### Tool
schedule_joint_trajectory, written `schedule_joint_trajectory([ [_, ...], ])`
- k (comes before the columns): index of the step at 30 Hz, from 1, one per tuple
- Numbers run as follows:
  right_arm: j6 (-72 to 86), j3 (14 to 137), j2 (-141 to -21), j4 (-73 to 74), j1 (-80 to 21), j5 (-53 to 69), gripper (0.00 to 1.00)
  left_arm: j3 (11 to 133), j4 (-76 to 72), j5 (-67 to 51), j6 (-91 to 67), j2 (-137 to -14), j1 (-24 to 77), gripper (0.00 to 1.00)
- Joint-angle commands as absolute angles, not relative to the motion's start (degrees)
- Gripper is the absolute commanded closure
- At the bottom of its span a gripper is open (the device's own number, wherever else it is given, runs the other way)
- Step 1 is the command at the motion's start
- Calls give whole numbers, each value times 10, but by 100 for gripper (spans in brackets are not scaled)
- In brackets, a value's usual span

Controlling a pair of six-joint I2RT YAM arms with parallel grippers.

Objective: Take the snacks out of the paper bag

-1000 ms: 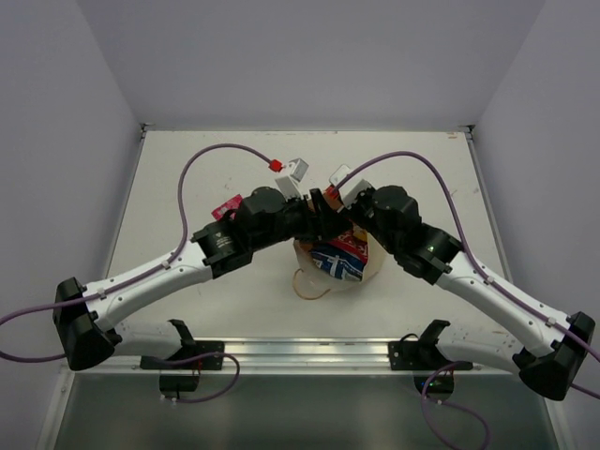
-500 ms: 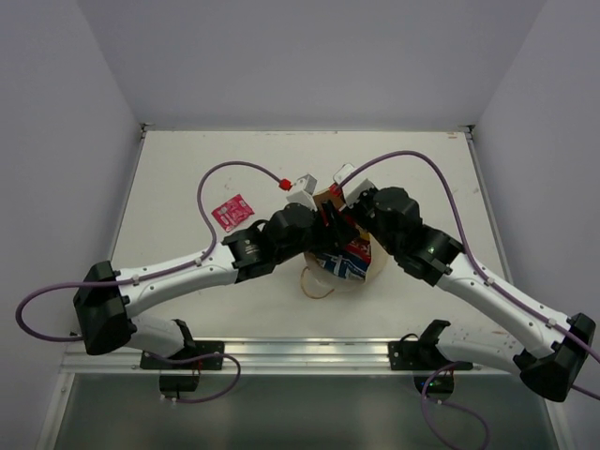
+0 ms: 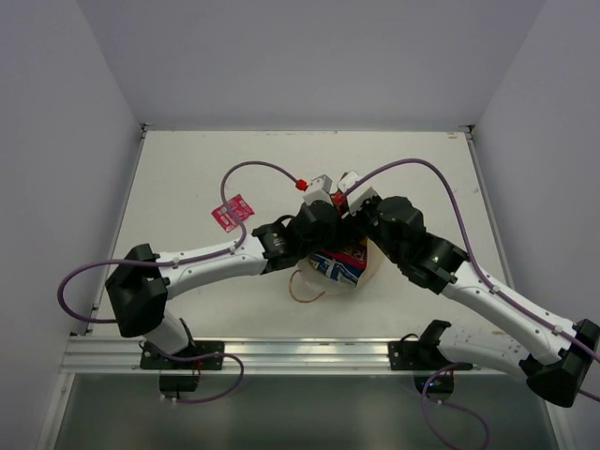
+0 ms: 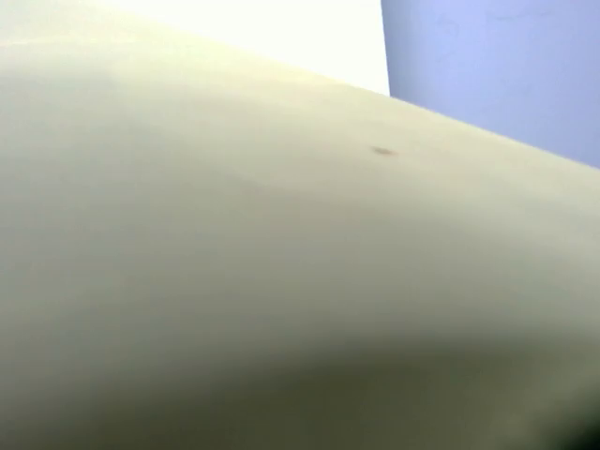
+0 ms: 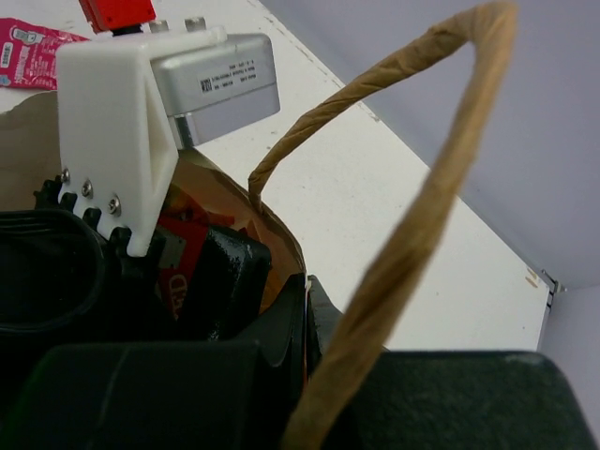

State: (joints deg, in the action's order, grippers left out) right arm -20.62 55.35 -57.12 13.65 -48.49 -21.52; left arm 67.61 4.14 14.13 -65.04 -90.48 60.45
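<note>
The tan paper bag lies at the table's middle with its mouth open. A blue Doritos bag and a red-printed packet show inside it. My right gripper is shut on the bag's rim, with a cord handle looping over it. My left gripper reaches into the bag's mouth from the left; its fingers are hidden, and the left wrist view shows mostly a blurred pale cream surface. A small pink packet lies on the table left of the bag and also shows in the right wrist view.
The bag's other cord handle lies on the table in front of it. The left wrist's white camera mount sits close above the bag's mouth. Purple cables arch over both arms. Grey walls enclose the table on three sides.
My left arm has stretched to the right and pushed its gripper further into the bag's mouth. The pink packet is now uncovered. My right gripper has kept its hold on the rim.
</note>
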Motion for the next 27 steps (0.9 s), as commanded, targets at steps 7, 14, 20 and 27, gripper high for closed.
schedule_joint_trajectory([
  [7,-207,560,-551,53,-491,-229,100,696,62,150,-671,-936,606,39],
  [14,-201,559,-552,54,-500,-232,100,736,65,143,-662,-973,606,62],
  [20,-200,551,-543,53,-500,-241,100,724,76,160,-653,-941,606,100],
  [27,-193,525,-533,34,-500,-264,100,691,101,211,-608,-837,605,100],
])
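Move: The red snack packet sits inside the paper bag, just beyond the open left fingertips: about 1 cm ahead, 2 cm to the right and 3 cm lower. The blue packet lies some 5 cm back, 2 cm left and 6 cm below the left hand; the bag's loose handle is about 10 cm back, 9 cm left and 8 cm down. From the right hand, pinching the bag's rim, the red packet lies roughly 3 cm back, 4 cm left and 10 cm down. Ease the left gripper about 1 cm deeper into the bag, then nudge it some 1.5 cm right and slightly forward while closing the wide-open fingers fully on the red packet. Then start back left about 2.5 cm and up 1.5 cm. With the right gripper keep the rim pinched, yielding about 1 cm right and coming partly back. ##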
